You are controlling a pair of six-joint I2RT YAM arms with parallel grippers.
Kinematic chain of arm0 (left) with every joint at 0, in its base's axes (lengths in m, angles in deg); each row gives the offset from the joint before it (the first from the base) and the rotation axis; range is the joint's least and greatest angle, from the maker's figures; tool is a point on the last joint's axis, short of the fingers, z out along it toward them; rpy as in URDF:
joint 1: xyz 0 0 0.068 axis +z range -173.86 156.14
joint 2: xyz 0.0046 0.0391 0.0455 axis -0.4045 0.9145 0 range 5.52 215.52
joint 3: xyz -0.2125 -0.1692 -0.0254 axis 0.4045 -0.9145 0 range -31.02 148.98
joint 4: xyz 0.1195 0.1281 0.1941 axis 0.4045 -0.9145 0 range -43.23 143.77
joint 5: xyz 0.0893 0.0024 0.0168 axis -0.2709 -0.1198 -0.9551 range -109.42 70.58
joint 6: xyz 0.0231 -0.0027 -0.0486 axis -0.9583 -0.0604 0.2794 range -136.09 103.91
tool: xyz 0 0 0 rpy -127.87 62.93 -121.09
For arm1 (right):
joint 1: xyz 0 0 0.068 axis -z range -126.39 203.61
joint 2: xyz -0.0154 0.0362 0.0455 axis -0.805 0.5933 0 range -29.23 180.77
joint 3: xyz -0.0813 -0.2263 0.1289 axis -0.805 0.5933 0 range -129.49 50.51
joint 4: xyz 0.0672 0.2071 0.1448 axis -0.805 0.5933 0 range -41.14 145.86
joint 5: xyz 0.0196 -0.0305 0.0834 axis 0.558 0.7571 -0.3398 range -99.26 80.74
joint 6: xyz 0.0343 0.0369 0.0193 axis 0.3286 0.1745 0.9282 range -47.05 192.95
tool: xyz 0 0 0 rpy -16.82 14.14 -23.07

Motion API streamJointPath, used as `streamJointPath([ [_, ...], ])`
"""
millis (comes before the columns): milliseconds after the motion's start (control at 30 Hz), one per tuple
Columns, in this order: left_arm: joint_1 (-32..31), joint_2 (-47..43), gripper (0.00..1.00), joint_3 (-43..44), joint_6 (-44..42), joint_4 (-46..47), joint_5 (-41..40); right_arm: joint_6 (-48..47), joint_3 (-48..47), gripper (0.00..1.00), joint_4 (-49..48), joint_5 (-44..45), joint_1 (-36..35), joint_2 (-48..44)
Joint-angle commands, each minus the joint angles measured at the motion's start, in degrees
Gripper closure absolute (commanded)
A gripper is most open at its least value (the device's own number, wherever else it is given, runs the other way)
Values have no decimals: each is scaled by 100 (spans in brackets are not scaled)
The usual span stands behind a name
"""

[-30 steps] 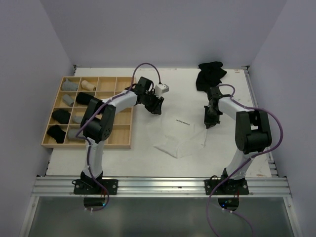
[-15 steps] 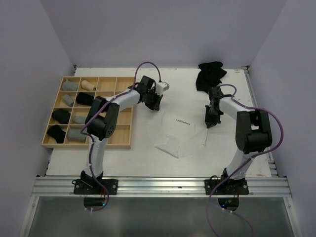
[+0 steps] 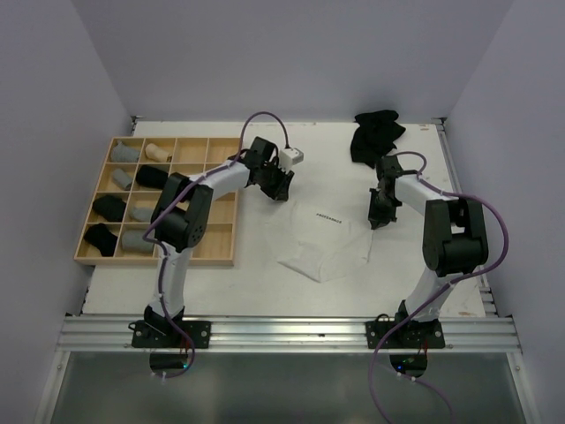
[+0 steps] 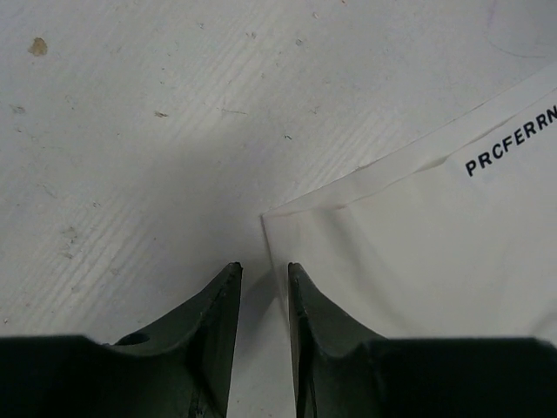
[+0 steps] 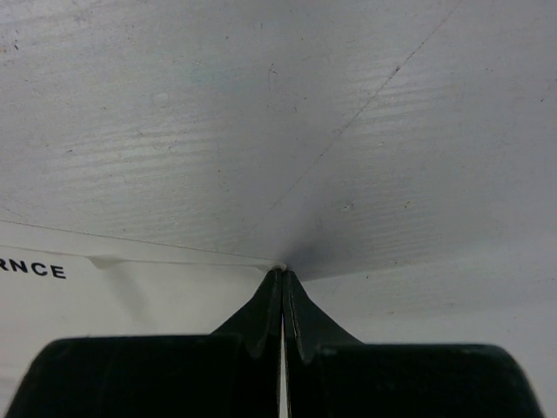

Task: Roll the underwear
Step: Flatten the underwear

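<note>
A white underwear [image 3: 322, 240] lies flat mid-table, its lettered waistband [image 3: 325, 216] on the far side. My left gripper [image 3: 281, 189] stands at the waistband's left corner. In the left wrist view the gripper [image 4: 264, 266] is open, and the cloth [image 4: 418, 244] has its edge running into the narrow gap between the fingers. My right gripper [image 3: 378, 217] is at the waistband's right corner. In the right wrist view the gripper [image 5: 283, 272] is shut on that corner of the underwear [image 5: 130, 296], with a white sliver showing between the jaws.
A wooden grid tray [image 3: 159, 258] at the left holds rolled garments, grey [image 3: 126, 153], beige [image 3: 159, 151] and black [image 3: 106, 208]. A pile of black cloth [image 3: 375, 134] sits at the back right. Walls close off the table on three sides.
The left gripper's jaws narrowed at the waistband's left corner. The right gripper has shifted slightly to the right, still shut on its corner.
</note>
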Motion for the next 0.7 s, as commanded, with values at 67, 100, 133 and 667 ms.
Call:
streamJointPath([
  [67,-145,-168,68,-179,10,58,-34,79,143,100,-96,31,53,-98],
  [100,-163,-124,68,-162,10,58,-78,96,160,100,-96,-4,53,-98],
  [133,-189,-71,69,-109,19,6,-183,105,160,100,-104,-4,53,-98],
  [667,-268,772,100,901,-183,-223,-702,649,854,100,-175,-66,79,-564],
])
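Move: The underwear's left waistband corner lies about 2 cm right and 1 cm ahead of the left hand, a centimetre lower. From that hand the printed lettering is some 12 cm right and 6 cm back, and the crotch end about 6 cm right and 21 cm back, both near table level. The right hand already holds the right waistband corner at its fingertips; from it the left corner is roughly 23 cm left and 10 cm ahead. Rightward, and first slightly back, the left hand eases in low over the table and shuts its part-open fingers on the underwear's side edge just below the left waistband corner, then goes about 2 cm forward and on to the right with that pinch. The right hand keeps its shut grip on the right corner and at the end draws it back about 1 cm, turning slightly clockwise. ##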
